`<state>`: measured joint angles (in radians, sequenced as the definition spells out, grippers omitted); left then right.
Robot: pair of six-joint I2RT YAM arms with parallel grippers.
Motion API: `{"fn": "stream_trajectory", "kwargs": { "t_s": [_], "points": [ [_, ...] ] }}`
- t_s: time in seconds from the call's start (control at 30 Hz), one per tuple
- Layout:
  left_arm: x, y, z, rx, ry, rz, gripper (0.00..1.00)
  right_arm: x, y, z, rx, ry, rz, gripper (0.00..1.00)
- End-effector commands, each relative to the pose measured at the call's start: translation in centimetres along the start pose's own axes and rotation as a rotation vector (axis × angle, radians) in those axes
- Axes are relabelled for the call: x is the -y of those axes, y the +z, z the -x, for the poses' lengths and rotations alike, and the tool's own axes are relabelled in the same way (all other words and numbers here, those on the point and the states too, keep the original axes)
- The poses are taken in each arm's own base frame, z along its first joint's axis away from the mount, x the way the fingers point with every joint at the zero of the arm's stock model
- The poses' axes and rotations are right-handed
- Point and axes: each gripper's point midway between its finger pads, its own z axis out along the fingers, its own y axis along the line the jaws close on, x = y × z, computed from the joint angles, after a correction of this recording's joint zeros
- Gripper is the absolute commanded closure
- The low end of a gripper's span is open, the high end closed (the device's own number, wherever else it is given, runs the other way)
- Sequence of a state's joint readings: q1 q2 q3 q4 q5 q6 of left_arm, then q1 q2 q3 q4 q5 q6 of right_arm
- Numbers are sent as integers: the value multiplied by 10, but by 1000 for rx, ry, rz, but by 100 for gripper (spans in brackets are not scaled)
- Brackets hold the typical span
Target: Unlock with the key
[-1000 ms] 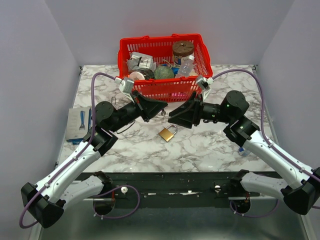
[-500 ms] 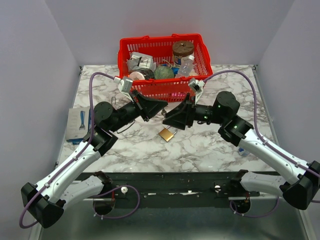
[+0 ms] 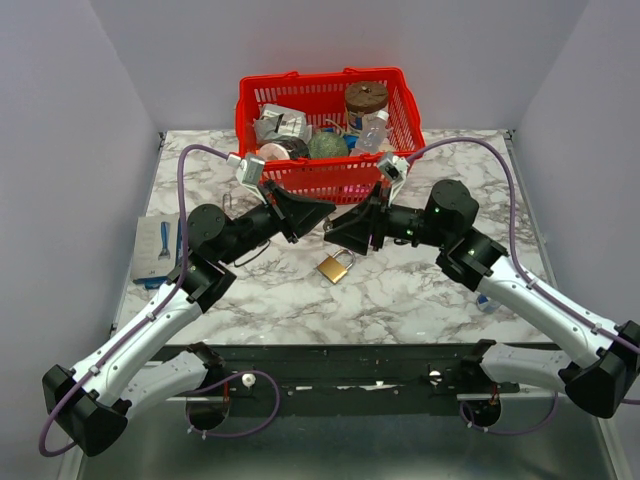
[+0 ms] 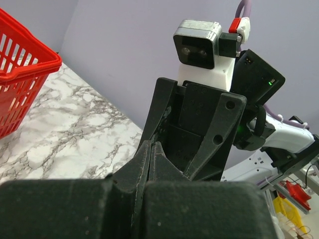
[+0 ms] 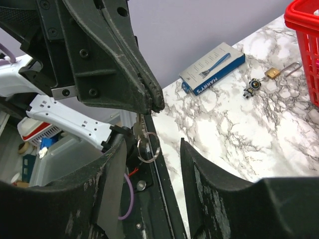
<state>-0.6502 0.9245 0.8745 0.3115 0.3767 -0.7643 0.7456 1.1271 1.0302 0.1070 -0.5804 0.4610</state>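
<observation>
A brass padlock [image 3: 335, 267] lies on the marble table [image 3: 420, 290] with its shackle pointing away from the arms. Above it my left gripper [image 3: 328, 212] is shut on a small silver key [image 5: 140, 130], which hangs below its fingertips [image 5: 152, 99] with a ring [image 5: 148, 145] on it. In the left wrist view the left gripper [image 4: 152, 145] has its jaws pressed together and the key is hidden. My right gripper [image 3: 338, 226] faces it tip to tip. The right gripper [image 5: 152, 144] is open, and the key and ring hang between its fingers without touching them.
A red basket [image 3: 325, 182] full of items stands just behind both grippers. A blue-and-grey razor box [image 3: 160, 245] lies at the table's left edge. Beside the basket's left corner lie a small brass lock [image 5: 271, 73] and a small dark object [image 5: 251, 88].
The right arm has swung left and slightly down, bringing its open jaws around the key under the left gripper. The left arm and the padlock have stayed put.
</observation>
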Motion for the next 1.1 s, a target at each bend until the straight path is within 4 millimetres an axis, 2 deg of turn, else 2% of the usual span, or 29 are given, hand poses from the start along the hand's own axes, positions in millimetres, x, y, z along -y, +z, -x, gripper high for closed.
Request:
{"fn": "stream_trajectory", "kwargs": {
  "t_s": [0.0,0.4,0.57,0.77,0.9,1.03,1.07],
  "points": [
    [7,-1,2,14,4,-36,100,0,5,7,12,-30,-9,44],
    [9,-3,0,11,-8,-40,100,-7,6,10,30,-20,28,54],
    [10,-4,0,9,-11,-44,100,-10,6,11,34,-16,47,55],
    [10,-5,1,17,-14,-41,100,-11,7,8,27,-7,58,71],
    [8,-6,2,24,-24,-31,100,-9,9,2,8,18,62,92],
    [-1,-5,1,29,-51,23,100,-7,9,-1,9,42,58,97],
    [-3,-6,1,30,-55,38,97,-7,8,-1,12,52,53,98]
  ]
}}
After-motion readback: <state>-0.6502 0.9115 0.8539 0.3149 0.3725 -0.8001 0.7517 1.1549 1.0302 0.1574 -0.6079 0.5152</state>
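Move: The key with its small ring hangs from the left hand's shut fingertips, its middle some 4 cm below that hand, 2 cm back and 1 cm to its right. From the right hand it lies about 1 cm to the left and 1 cm up, level fore and aft, between the open fingers. The large padlock lies on the table about 33 cm below the right hand, roughly 8 cm ahead and straight in line sideways. The key's lower, ring end is pinched by the right hand, whose fingers close from about half open to almost shut, mostly late on. That hand otherwise nearly stays put, dipping and coming back up about half a centimetre and easing roughly 1 cm left towards the left gripper, while the left fingers stay shut on the key's upper end. ##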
